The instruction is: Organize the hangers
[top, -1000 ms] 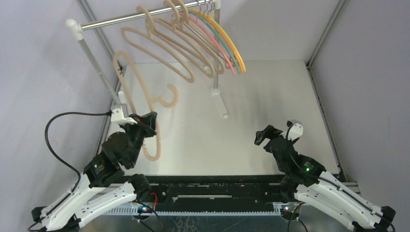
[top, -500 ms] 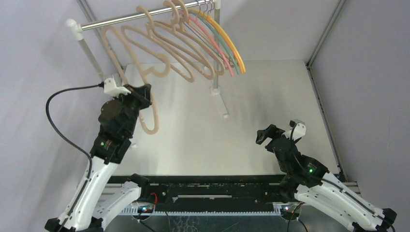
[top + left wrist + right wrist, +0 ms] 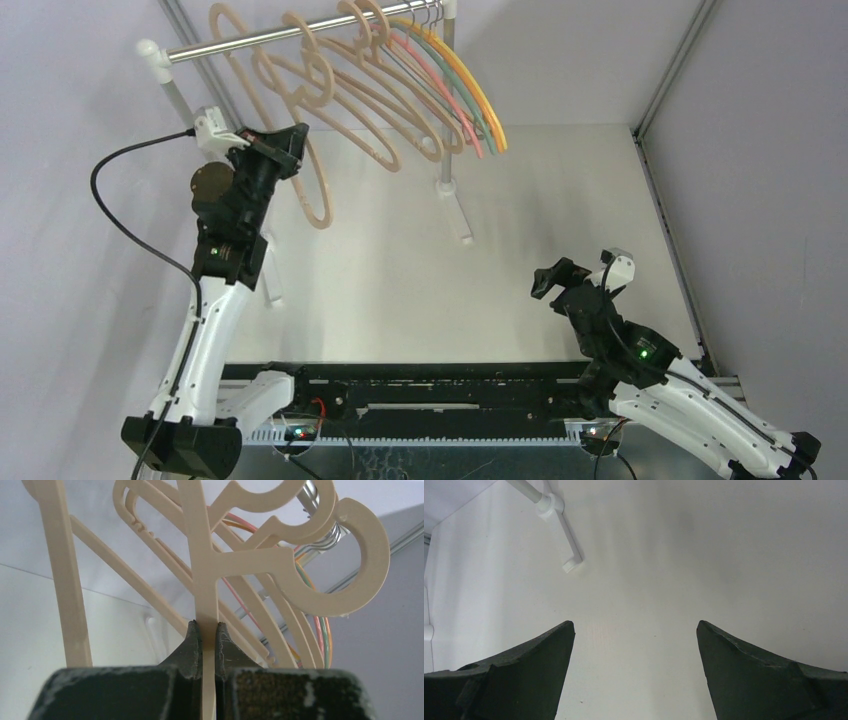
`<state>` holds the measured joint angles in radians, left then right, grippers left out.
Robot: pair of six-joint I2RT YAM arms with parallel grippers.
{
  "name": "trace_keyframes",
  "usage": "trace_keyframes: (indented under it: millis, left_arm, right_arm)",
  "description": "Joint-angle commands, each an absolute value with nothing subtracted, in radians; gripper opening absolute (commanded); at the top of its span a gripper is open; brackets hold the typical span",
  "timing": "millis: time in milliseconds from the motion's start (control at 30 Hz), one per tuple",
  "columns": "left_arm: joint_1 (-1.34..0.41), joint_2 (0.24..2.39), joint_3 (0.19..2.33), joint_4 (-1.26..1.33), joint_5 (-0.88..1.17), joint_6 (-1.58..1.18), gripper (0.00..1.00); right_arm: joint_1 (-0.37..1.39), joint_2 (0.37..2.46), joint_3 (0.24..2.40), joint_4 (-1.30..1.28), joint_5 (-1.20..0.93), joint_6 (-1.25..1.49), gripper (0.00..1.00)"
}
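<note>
My left gripper (image 3: pixel 290 142) is shut on a thick tan hanger (image 3: pixel 318 200) and holds it up high, just in front of the silver rail (image 3: pixel 230 42). In the left wrist view the fingers (image 3: pixel 192 640) clamp the hanger's straight bar (image 3: pixel 205 580). Its open C-shaped hook (image 3: pixel 370 555) is close to the rail. Other tan hangers (image 3: pixel 400 130) hang on the rail. Thin pink, green, yellow and orange hangers (image 3: pixel 480 105) hang to their right. My right gripper (image 3: pixel 548 282) is open and empty, low over the table; its jaws stand wide apart (image 3: pixel 634 630).
The rack's left white post (image 3: pixel 185 110) stands beside my left arm. Its right post foot (image 3: pixel 462 225) lies on the table's middle, also shown in the right wrist view (image 3: pixel 566 550). Grey walls close in the left, back and right.
My left arm has raised the tan hanger from well above the table up and back to the rail. The right arm has barely moved.
</note>
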<state>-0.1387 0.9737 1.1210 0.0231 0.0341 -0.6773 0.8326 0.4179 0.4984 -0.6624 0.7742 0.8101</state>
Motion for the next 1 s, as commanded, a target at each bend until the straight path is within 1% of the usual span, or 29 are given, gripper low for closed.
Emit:
trace_keyframes:
  millis: [0,267,467,633,967]
  left_arm:
    - [-0.087,1.003,1.186,0.164,0.125,-0.78,0.0]
    - [0.002,1.063,1.156,0.314,0.176,-0.917,0.0]
    - [0.027,1.106,1.169,0.352,0.166,-0.966,0.0]
    - [0.056,1.136,1.173,0.369,0.116,-1.012,0.0]
    - [0.083,1.252,1.276,0.404,0.124,-1.078,0.0]
  right_arm:
    - [0.825,0.424,0.538,-0.666,0.795,0.817,1.0]
    - [0.825,0.456,0.55,-0.672,0.798,0.829,1.0]
    - [0.824,0.471,0.553,-0.665,0.799,0.829,1.0]
    - [0.824,0.495,0.562,-0.664,0.794,0.828,1.0]
    - [0.824,0.523,0.562,-0.699,0.794,0.861,1.0]
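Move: The stretch of rod where the held hanger's hook is to go lies from the left hand about 12 cm ahead, 5 cm left and 10 cm above. At the same height, the nearest hung beige hanger's hook is some 5 cm right of that stretch, and the rod's white left corner is about 18 cm left of it and 2 cm nearer. From the idle right hand, that stretch lies roughly 27 cm ahead, 53 cm left and 38 cm up. Keeping its pinch on the beige hanger below the neck, the left hand carries it forward about 7 cm and left about 5 cm, rising some 2 cm, to bring the open hook around the rod left of the other hooks. The wrist rolls steadily by about 20 degrees, its left side dropping, and the fingers stay shut. ##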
